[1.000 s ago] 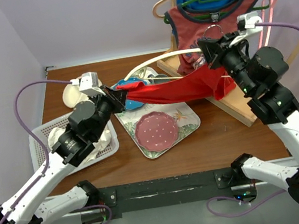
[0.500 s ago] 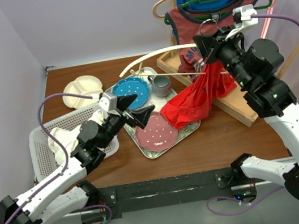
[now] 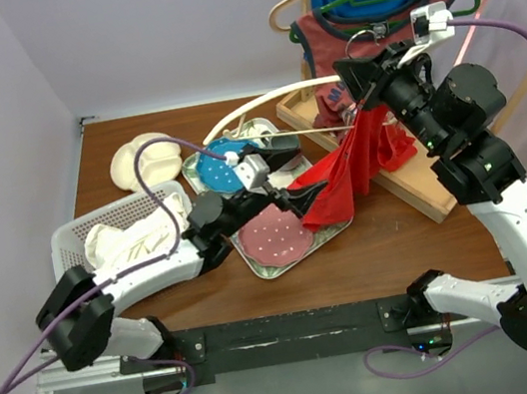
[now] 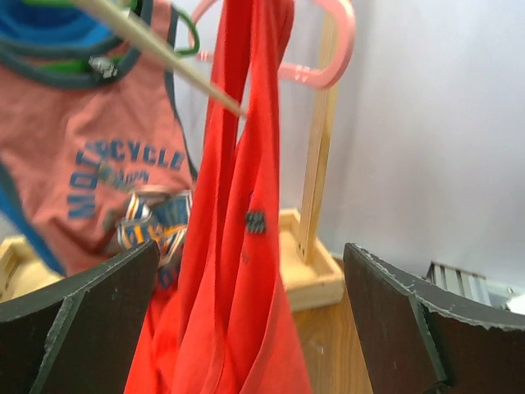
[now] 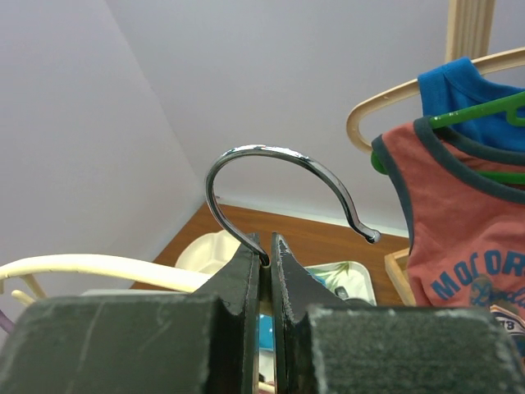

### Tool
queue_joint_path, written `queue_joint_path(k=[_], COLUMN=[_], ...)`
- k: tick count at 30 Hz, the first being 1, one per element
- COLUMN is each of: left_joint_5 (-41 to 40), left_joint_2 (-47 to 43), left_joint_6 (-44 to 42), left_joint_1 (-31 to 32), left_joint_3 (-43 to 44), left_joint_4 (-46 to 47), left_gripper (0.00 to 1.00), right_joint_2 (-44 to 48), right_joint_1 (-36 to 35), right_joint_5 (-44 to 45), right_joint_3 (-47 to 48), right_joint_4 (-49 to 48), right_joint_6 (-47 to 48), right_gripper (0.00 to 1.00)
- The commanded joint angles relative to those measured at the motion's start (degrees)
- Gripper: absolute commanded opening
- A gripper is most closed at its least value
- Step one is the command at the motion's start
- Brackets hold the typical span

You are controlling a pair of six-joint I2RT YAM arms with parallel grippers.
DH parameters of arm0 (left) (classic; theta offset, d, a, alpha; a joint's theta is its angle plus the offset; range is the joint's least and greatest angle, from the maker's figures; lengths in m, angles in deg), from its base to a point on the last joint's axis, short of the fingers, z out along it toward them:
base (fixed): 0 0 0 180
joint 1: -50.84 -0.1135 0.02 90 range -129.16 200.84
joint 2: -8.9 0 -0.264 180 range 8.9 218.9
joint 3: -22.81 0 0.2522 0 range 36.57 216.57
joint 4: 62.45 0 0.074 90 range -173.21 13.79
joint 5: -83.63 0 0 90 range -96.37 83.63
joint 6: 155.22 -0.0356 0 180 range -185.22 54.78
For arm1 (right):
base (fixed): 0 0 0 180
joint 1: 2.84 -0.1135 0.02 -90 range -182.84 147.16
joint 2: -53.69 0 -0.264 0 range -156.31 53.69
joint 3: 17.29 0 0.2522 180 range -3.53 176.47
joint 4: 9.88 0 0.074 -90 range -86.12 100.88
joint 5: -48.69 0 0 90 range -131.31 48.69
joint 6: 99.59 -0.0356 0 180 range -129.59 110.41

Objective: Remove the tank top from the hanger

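The red tank top (image 3: 351,177) hangs in a bunched drape from one arm of a cream wooden hanger (image 3: 268,103). My right gripper (image 3: 357,80) holds that hanger up in the air, shut on the base of its metal hook (image 5: 279,152). The left gripper (image 3: 297,183) is open, low over the tray, right beside the top's lower folds. In the left wrist view the red tank top (image 4: 238,246) hangs ahead of the tips of the spread fingers (image 4: 82,328), which do not pinch it.
A rust and blue tank top (image 3: 374,12) hangs on a green hanger on the wooden rack (image 3: 423,180), with a pink hanger (image 4: 328,66) beside it. The patterned tray (image 3: 333,216) holds a pink plate (image 3: 274,231) and a blue plate (image 3: 218,169). A white basket (image 3: 73,239) sits at the left.
The left gripper let go of the red top and opened, then swung back right to the cloth. The top, stretched leftward before, now hangs down from the hanger.
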Motion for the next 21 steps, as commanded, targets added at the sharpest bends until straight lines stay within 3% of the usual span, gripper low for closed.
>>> queue_joint_path(k=[1,4,14,18,21], left_joint_5=[-5.2,-8.0,1.6,6.7,7.4], left_joint_2=[6.1,10.6,23.3,28.2,29.8], left_joint_6=[-2.8,-3.6,-4.9,-3.9,-3.0], left_joint_1=[2.2,2.9,3.2,3.4,3.6], left_joint_3=[5.2,7.5,15.6,21.4,21.8], left_joint_4=[13.3,16.0,21.8,19.6,21.6], left_gripper=[1.00,1.00,0.99,0.81,0.78], right_joint_2=[2.5,2.9,5.9,6.4,6.4], right_joint_1=[0.0,-0.1,-0.1,0.0,-0.1], right_joint_5=[-1.6,-1.6,-4.5,-5.3,-5.4], right_joint_3=[1.1,1.4,-3.5,-5.0,-5.1], right_joint_4=[-6.9,-6.8,-7.9,-9.2,-9.3], right_joint_6=[-2.2,-2.8,-5.0,-6.4,-6.9], right_gripper=[0.00,0.00,0.00,0.00,0.00])
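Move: The red tank top hangs in a narrow drape from the wooden hanger, some 12 cm to the left gripper's right, about 4 cm ahead, at its height. The hanger's bars cross roughly 12 cm above this gripper, 7 cm ahead and 2 cm right; the motorcycle tank top is some 22 cm ahead, 14 cm right and a little higher. From the right gripper, the red drape lies about 8 cm back, 3 cm right and 18 cm below. Bring the open left gripper about 10 cm to the right and 3 cm forward, up to the red tank top's hanging cloth, until the cloth stands between its fingers, then start closing them around it. Keep the right gripper pinching the hanger at the base of its hook while drawing it back about 3 cm and turning it slightly counter-clockwise. ##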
